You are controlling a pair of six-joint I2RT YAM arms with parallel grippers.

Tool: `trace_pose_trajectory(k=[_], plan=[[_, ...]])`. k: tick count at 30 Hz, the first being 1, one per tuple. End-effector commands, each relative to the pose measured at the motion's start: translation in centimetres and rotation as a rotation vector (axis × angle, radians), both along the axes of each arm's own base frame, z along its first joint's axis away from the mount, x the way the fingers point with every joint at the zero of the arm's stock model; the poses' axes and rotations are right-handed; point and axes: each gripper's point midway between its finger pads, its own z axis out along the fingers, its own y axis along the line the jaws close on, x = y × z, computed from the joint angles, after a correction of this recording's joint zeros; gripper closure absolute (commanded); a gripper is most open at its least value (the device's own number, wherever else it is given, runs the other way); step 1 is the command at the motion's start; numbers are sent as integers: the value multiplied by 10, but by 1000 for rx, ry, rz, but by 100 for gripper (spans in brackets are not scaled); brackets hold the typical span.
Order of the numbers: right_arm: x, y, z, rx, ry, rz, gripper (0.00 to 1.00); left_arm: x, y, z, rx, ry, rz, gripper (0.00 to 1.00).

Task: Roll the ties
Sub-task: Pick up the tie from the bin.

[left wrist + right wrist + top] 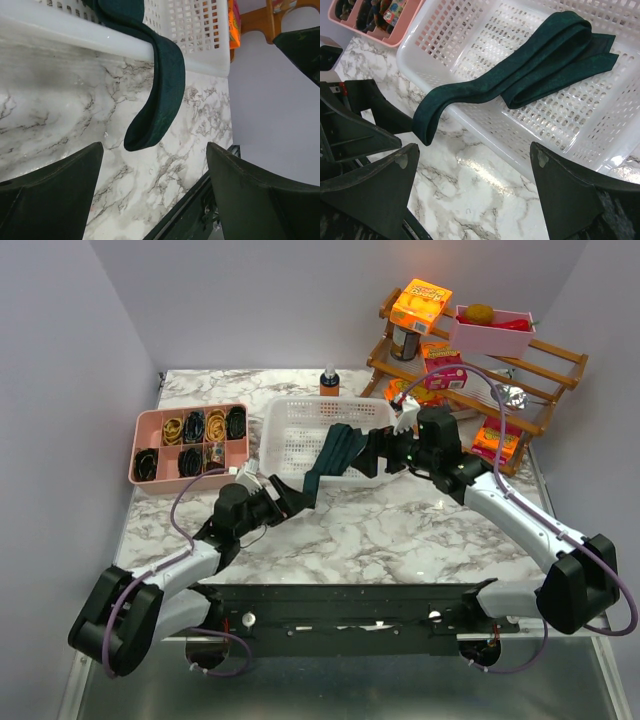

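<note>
A dark teal tie [336, 452] lies folded in the white basket [285, 440]. Its narrow end hangs over the basket's front rim onto the marble. In the left wrist view that tie [164, 75] curls down to the table just beyond my left gripper [155, 150], which is open and holds nothing. In the right wrist view the tie [540, 55] rests doubled on the basket [485, 135] floor, and my right gripper [474, 147] hovers open over the marble in front of the rim. From above, the left gripper [295, 493] sits at the hanging end and the right gripper [383, 453] at the basket's right front corner.
A pink compartment tray [190, 443] of coiled bands sits left of the basket. A wooden rack [540, 365] with snack boxes stands at the back right, and a small dark-topped bottle [329, 380] stands behind the basket. A black rail [350, 605] runs along the near table edge.
</note>
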Motion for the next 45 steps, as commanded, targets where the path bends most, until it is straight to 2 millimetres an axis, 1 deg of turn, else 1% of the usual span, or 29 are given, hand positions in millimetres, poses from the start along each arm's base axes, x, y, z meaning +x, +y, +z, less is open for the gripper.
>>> trace_pose_trajectory(k=[1,2,3,4,6,7,9,10,11,18,24,25,27,28,30,31,33,34,35,36,37,38,39,40,41,42,43,44,45], plan=[[-5,2,3,8,-27,24,0,7,-11,10,-33,-90,-54,10],[-5,2,2,5,-28,24,0,8,-13,14,-47,-114,-63,11],[-5,2,1,5,-23,26,0,8,-15,13,-50,-114,-74,13],[-5,2,0,3,-25,28,0,9,-17,6,-46,-100,-82,14],[-4,2,1,3,-25,30,0,12,-19,7,-53,-111,-89,16],[-4,3,0,4,-24,30,0,12,-20,0,-51,-97,-96,18],[-4,3,1,4,-26,32,0,13,-23,6,-74,-129,-104,19],[-4,3,2,6,-27,32,0,12,-24,2,-76,-123,-107,20],[-5,3,1,4,-26,32,0,12,-25,8,-89,-152,-112,20],[-5,4,0,3,-24,36,0,15,-26,10,-84,-190,-115,23],[-3,5,1,4,-24,37,0,13,-29,14,-85,-209,-142,38],[-3,5,1,4,-24,37,0,12,-29,15,-85,-211,-140,42],[-3,5,0,4,-22,39,0,11,-28,15,-81,-207,-142,45],[-2,5,-2,3,-13,37,0,11,-28,19,-81,-217,-145,48],[-4,7,-2,6,-10,45,0,10,-28,16,-62,-206,-151,55],[-3,7,-2,8,-9,46,0,10,-29,22,-61,-222,-156,60],[-2,7,-1,10,-7,38,0,9,-28,18,-23,-207,-165,68],[0,7,2,16,-6,24,0,13,-29,31,-23,-239,-167,71],[1,8,4,20,-5,19,0,12,-28,27,2,-207,-172,75],[4,5,4,15,2,-4,0,13,-28,30,21,-210,-175,79],[5,5,7,29,17,-29,0,20,-29,53,31,-273,-177,80],[8,5,12,39,12,-41,0,19,-28,50,66,-247,-185,80],[10,5,14,39,12,-53,0,20,-28,58,84,-264,-190,81],[12,5,17,47,15,-64,0,28,-28,87,108,-348,-192,83],[14,5,21,51,5,-68,0,26,-26,86,145,-320,-201,84],[15,6,25,57,0,-72,0,28,-26,96,164,-337,-204,84],[19,4,27,54,-10,-92,0,33,-27,124,172,-394,-206,85],[21,2,27,67,6,-124,0,31,-25,123,215,-385,-228,85],[25,3,32,86,14,-134,0,30,-26,132,228,-401,-249,85]])
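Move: About 3 cm to the left hand's right and 2 cm farther out, level with it, hangs the loose end of the tie over the bin's near rim. The folded bulk of the tie lies some 10 cm ahead and 11 cm right, a few centimetres lower, in the bin, whose middle is roughly 13 cm ahead and 7 cm right. For the right hand, the loose end is around 13 cm left, 5 cm back and 9 cm below. Easing right and slightly forward, with a shallow dip, the open left hand brings its fingers around the hanging end of the tie and pinches it shut between the tips. It then lifts quickly, about 11 cm up and a little forward, the fingers tilting upward some 20 degrees as they hold the cloth. ##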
